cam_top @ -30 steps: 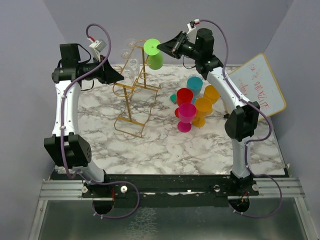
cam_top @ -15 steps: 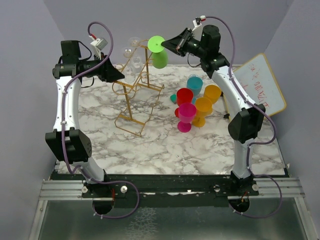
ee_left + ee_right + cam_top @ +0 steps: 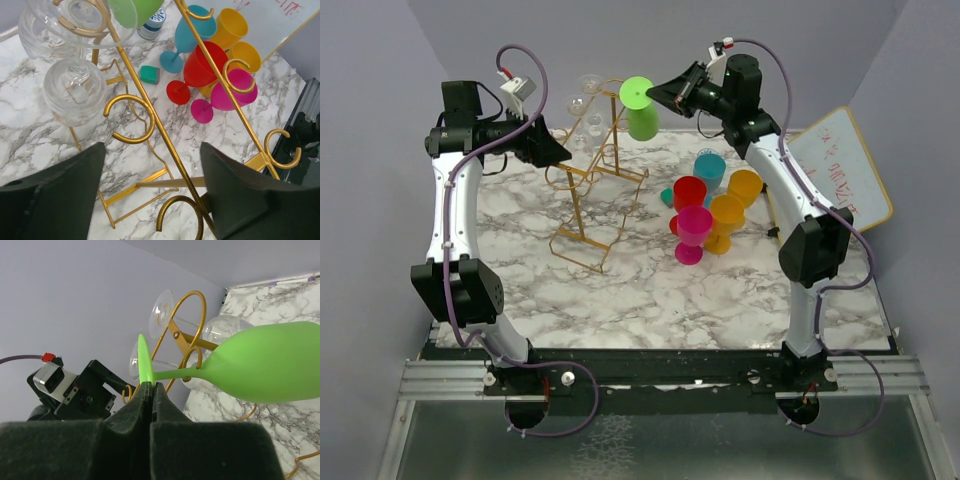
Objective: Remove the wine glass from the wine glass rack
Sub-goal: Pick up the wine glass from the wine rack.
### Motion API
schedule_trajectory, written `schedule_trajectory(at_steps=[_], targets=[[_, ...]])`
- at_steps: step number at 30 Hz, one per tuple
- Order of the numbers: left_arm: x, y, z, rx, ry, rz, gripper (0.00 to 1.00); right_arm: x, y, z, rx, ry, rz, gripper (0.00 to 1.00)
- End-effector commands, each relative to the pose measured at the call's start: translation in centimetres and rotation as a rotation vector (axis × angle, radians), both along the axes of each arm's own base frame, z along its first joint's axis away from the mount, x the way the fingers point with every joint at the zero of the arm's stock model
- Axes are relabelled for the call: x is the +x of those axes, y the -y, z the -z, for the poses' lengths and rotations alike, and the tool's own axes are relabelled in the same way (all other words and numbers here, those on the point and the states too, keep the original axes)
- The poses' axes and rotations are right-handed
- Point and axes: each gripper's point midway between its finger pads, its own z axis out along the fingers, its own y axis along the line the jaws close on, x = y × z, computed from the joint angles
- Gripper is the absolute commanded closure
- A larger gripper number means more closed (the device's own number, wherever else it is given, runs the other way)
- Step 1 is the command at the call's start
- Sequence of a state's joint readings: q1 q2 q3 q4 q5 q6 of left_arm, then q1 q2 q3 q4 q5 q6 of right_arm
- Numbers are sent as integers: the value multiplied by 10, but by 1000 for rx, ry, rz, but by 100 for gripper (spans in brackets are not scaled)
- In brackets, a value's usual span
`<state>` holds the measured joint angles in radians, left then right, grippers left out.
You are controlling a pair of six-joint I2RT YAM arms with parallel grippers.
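The green wine glass (image 3: pixel 640 112) hangs tilted, bowl down, at the top right of the gold wine glass rack (image 3: pixel 588 190). My right gripper (image 3: pixel 656 94) is shut on the edge of its flat foot (image 3: pixel 145 360). The stem crosses a curled hook (image 3: pixel 194 359); I cannot tell whether it rests in it. My left gripper (image 3: pixel 556 152) is at the rack's left side, open, with a slanted gold rod (image 3: pixel 150 117) between its fingers (image 3: pixel 65 195) and apart from the left one. Clear glasses (image 3: pixel 75 92) hang on the rack.
Coloured plastic glasses stand right of the rack: red (image 3: pixel 689 192), pink (image 3: pixel 693 230), teal (image 3: pixel 709 168) and two orange (image 3: pixel 727 215). A small teal block (image 3: pixel 149 74) and a white-capped jar (image 3: pixel 150 27) lie nearby. A whiteboard (image 3: pixel 840 170) leans at the right wall.
My left gripper's jaws have opened wide around the rack's rod. My right gripper has carried the green glass a little to the right, and the rack's top has shifted with it.
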<state>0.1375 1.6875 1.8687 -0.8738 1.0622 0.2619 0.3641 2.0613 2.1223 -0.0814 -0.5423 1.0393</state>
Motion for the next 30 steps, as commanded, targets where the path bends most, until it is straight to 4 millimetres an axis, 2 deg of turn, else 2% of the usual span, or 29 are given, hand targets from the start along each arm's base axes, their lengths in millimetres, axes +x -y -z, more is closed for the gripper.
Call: schedule_trajectory(at_steps=[1, 5, 11, 17, 23, 30], targets=[[-3, -9, -9, 39, 27, -59, 14, -10, 12, -24, 13, 35, 28, 100], [-4, -12, -16, 51, 36, -93, 1, -13, 15, -25, 33, 45, 31, 100], [-6, -20, -27, 43, 49, -132, 1, -16, 18, -32, 54, 62, 24, 99], [-6, -26, -36, 49, 76, -170, 1, -15, 23, -24, 40, 21, 47, 100], [-7, -31, -57, 42, 137, -238, 1, -14, 29, -12, 28, -7, 77, 99], [-11, -34, -76, 37, 189, -291, 1, -14, 27, -19, 44, 7, 58, 100]])
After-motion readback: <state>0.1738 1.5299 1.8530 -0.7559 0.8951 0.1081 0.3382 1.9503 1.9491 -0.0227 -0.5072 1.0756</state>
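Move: The green wine glass hangs bowl-down from the right hand's closed fingers, its middle about 8 cm below them and 2 cm to their left. The rack's far top end lies some 6 cm left of that hand, 2 cm ahead and 3 below; the standing red glass about 10 cm back, 8 right and 30 below. From the left hand the green glass is some 11 cm ahead, 15 right and 3 below, the rack's near hooks 4 cm back, 1 right and 3 below. The right fingers keep their pinch on the green glass at its base, with the rack's hook still round the stem, and draw it about 2 cm to the right, slightly back, in two small pulls. The left hand spreads its already parted fingers wide and backs away from the rack, first left, then mostly up, some 6 cm in all, swinging about 15 degrees counter-clockwise. ##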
